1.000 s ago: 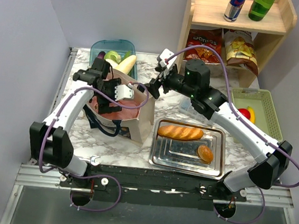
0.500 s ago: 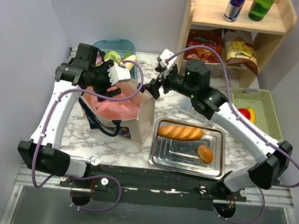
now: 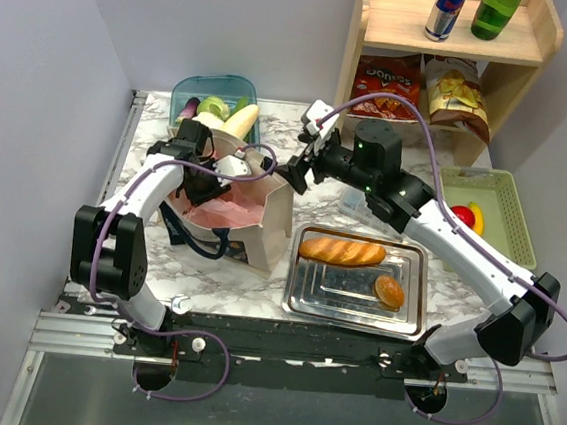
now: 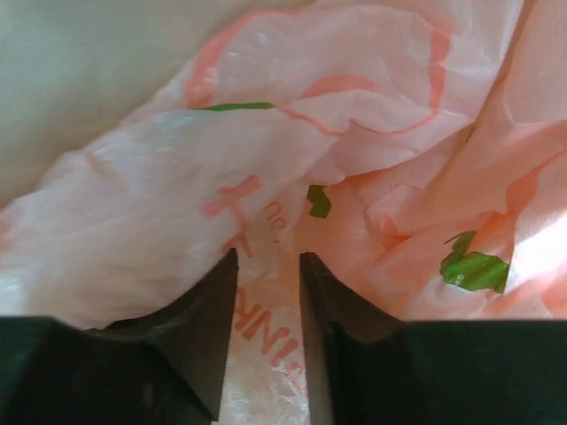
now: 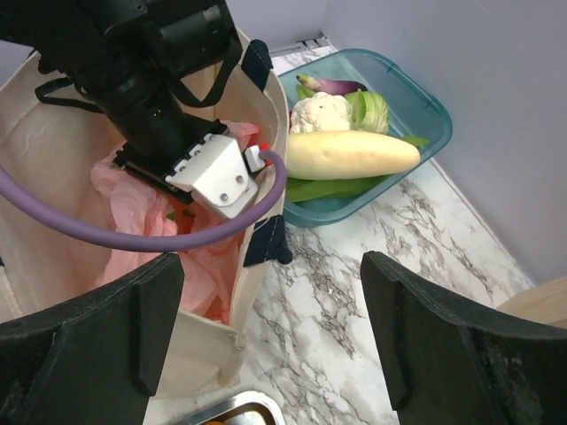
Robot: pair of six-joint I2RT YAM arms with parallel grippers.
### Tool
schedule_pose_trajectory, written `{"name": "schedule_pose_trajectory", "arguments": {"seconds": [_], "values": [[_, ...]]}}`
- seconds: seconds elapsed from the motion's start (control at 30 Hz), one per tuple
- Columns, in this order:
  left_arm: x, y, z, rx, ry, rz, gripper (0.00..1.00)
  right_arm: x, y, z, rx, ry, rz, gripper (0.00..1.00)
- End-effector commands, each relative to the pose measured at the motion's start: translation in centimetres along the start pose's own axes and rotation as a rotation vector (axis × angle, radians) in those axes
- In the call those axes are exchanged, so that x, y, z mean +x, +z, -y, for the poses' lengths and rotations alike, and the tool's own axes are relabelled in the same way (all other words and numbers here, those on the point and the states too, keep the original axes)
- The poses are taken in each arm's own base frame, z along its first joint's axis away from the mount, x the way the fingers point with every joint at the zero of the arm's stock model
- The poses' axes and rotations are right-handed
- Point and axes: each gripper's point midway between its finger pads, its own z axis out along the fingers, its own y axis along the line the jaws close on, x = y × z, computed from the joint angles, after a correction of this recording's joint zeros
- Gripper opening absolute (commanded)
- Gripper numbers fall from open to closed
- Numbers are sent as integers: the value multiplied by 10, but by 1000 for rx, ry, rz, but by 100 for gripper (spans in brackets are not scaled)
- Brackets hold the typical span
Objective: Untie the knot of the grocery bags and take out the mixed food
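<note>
The beige canvas tote (image 3: 274,224) stands open at centre left with the crinkly pink plastic bag (image 3: 236,208) inside it. My left gripper (image 3: 212,173) reaches down into the tote. In the left wrist view its jaws (image 4: 268,255) have narrowed above a fold of the pink bag (image 4: 177,204), with printed plastic below them and nothing pinched between them. The knot is not visible. My right gripper (image 5: 272,266) hovers open above the tote's right rim (image 5: 266,115) and the marble, holding nothing. Cauliflower (image 5: 323,111), an eggplant (image 5: 330,85) and a pale long vegetable (image 5: 354,155) lie in a teal tub (image 5: 425,115).
A steel tray (image 3: 305,300) at front right holds a baguette (image 3: 341,250) and a bun (image 3: 389,290). A green basket (image 3: 507,239) at the right holds a red apple (image 3: 463,216) and a banana (image 3: 478,213). The wooden shelf (image 3: 402,28) behind carries chip bags (image 3: 386,87), a can and a green bottle (image 3: 496,12).
My left arm swung up and back, then came down into the tote, and its jaws went from wide open to narrowed above the pink bag. The right arm barely shifted.
</note>
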Motion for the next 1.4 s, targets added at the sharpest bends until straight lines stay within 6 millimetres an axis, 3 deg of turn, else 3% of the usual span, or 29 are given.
{"name": "schedule_pose_trajectory", "arguments": {"seconds": [0.0, 0.1, 0.2, 0.4, 0.5, 0.57, 0.7, 0.8, 0.9, 1.07, 1.17, 1.37], "values": [[-3, -6, 7, -6, 4, 28, 43, -8, -15, 9, 47, -21, 12, 89], [-25, -34, 15, -8, -57, 116, 83, -9, -18, 11, 55, -21, 15, 89], [-52, -76, 18, -37, -87, 218, 98, -11, -22, 14, 63, -15, 21, 89], [-93, -158, 16, -147, -125, 401, 99, -12, -33, 21, 87, 12, 38, 91], [-113, -201, 6, -212, -229, 513, 99, -13, -39, 23, 91, 27, 44, 91], [-115, -220, -5, -266, -325, 548, 99, -11, -43, 23, 94, 32, 43, 90], [-97, -229, -23, -350, -501, 499, 99, -5, -49, 22, 99, 40, 34, 90], [-89, -224, -14, -297, -552, 450, 99, -1, -58, 30, 127, 73, 28, 91], [-88, -221, -9, -257, -661, 425, 99, 11, -73, 52, 194, 183, 22, 91], [-102, -229, -3, -183, -715, 500, 98, 39, -118, 98, 355, 330, 34, 93], [-104, -237, -15, -232, -729, 500, 98, 57, -154, 126, 477, 415, 40, 93], [-118, -240, -32, -229, -753, 527, 98, 72, -193, 144, 585, 437, 57, 93]]}}
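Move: The pink plastic bag lies bunched in the tote right at the left hand's fingertips, its middle about 1 cm ahead, 4 cm right and 5 cm below; the tote centres some 6 cm right and 3 cm below, level fore and aft, with the vegetable basket 23 cm ahead and 2 cm right. From the right hand the plastic bag is roughly 19 cm left, 3 cm ahead and 28 cm below, and the parts box 26 cm right, 2 cm ahead. The left hand spreads its fingers and rises about 26 cm out of the tote; the right swings 24 cm right. ##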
